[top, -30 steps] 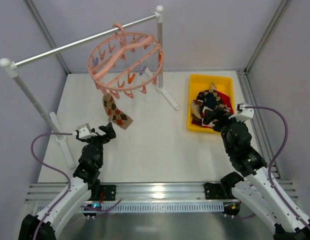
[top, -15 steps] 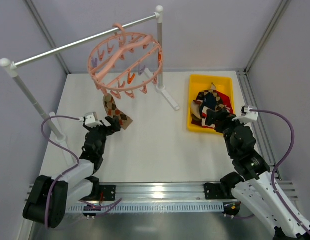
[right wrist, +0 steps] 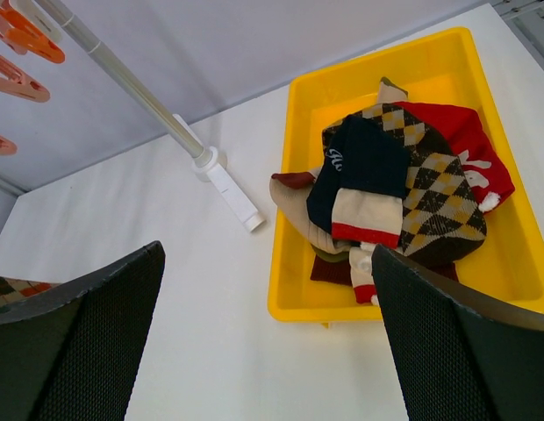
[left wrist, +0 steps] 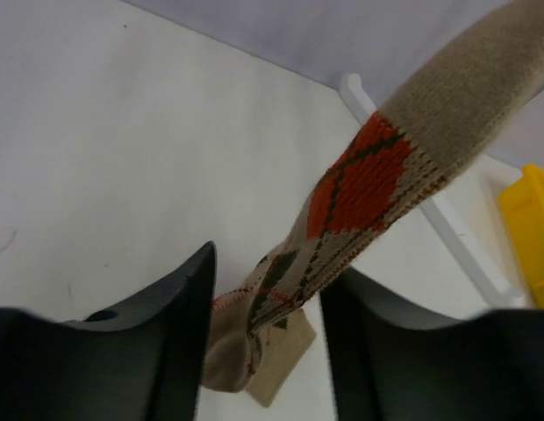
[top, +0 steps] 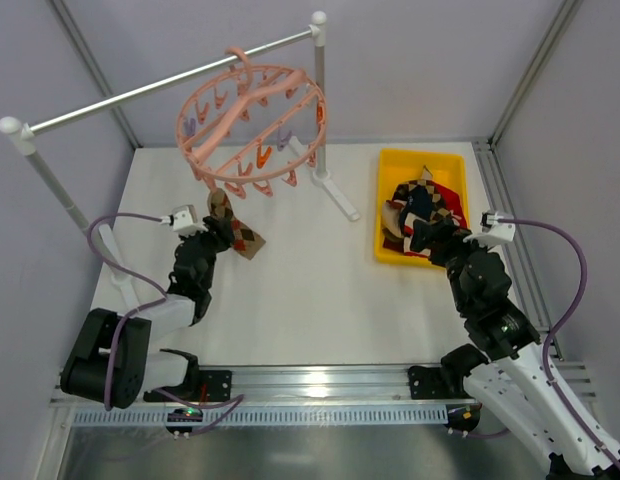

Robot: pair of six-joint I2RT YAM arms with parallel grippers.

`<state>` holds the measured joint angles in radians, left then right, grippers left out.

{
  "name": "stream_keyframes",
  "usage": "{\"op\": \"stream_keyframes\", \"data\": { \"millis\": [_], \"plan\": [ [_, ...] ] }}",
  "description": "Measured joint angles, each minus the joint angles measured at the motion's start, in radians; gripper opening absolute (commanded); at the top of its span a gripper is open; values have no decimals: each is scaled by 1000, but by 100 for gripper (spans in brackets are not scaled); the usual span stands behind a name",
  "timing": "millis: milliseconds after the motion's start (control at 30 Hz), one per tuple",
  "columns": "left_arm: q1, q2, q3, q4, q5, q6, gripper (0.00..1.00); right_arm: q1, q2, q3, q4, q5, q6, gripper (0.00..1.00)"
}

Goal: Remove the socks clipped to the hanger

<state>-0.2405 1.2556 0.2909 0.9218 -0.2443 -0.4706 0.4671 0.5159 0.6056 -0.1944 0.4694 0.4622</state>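
Observation:
The salmon-pink round hanger (top: 252, 125) hangs by its hook from the grey rail. One tan argyle sock (top: 248, 238) with red and brown diamonds dangles from a clip on its near side. My left gripper (top: 220, 236) is at that sock. In the left wrist view the sock (left wrist: 360, 184) runs down between the two dark fingers, and its heel part lies in the gap of the gripper (left wrist: 268, 351). The jaws stand partly closed around it, with a sliver of table showing beside the right finger. My right gripper (top: 427, 236) hovers open and holds nothing (right wrist: 268, 351).
A yellow bin (top: 388, 200) at the right holds several loose socks (right wrist: 386, 175), just ahead of the right gripper. The grey rail (top: 170, 85) rests on white posts. One post's foot (top: 335, 195) lies between the hanger and the bin, and another post (top: 60, 195) stands at the left.
My left arm has reached forward to the hanging sock, and its jaws have narrowed around the lower end. The right gripper shifted slightly right, then stayed still and open.

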Motion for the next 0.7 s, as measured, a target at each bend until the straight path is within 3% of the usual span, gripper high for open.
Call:
{"op": "stream_keyframes", "data": {
  "millis": [33,67,300,567,700],
  "plan": [
    [0,8,4,7,1,-6,5,0,-1,0,-2,0,-1,100],
    [1,14,6,11,3,-10,0,0,-2,0,-2,0,-3,100],
    [-10,-51,-5,-11,10,-32,0,0,9,0,3,-3,-11,100],
    [-80,-410,-47,-199,37,-58,0,5,162,2,50,-75,-14,100],
    [-103,-573,-47,-370,80,-76,0,101,255,19,89,-80,-21,100]
  ]
}}
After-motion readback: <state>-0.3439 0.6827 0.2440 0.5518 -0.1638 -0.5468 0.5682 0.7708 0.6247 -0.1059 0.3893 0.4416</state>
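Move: The last sock hangs right between the left hand's half-closed fingers, its middle barely 1 cm ahead. The pink clip holding its top is about 12 cm above that hand, 2 cm ahead and 3 cm to the right; an empty clip sits 5 cm farther right, level with it. From the right hand the sock lies some 45 cm left, 11 cm ahead and 10 cm lower, the yellow tray about 18 cm straight ahead and 24 cm below. Almost in place at first, the left hand finishes shutting its fingers and pinches the sock below the clip, then draws it up and back about 7 cm each way, drifting right, the wrist turning clockwise some 10 degrees. The open right hand sets off leftwards towards the sock, about 6 cm, sinking and edging forward past the near side of the tray, its fingertips tipping slightly down. ##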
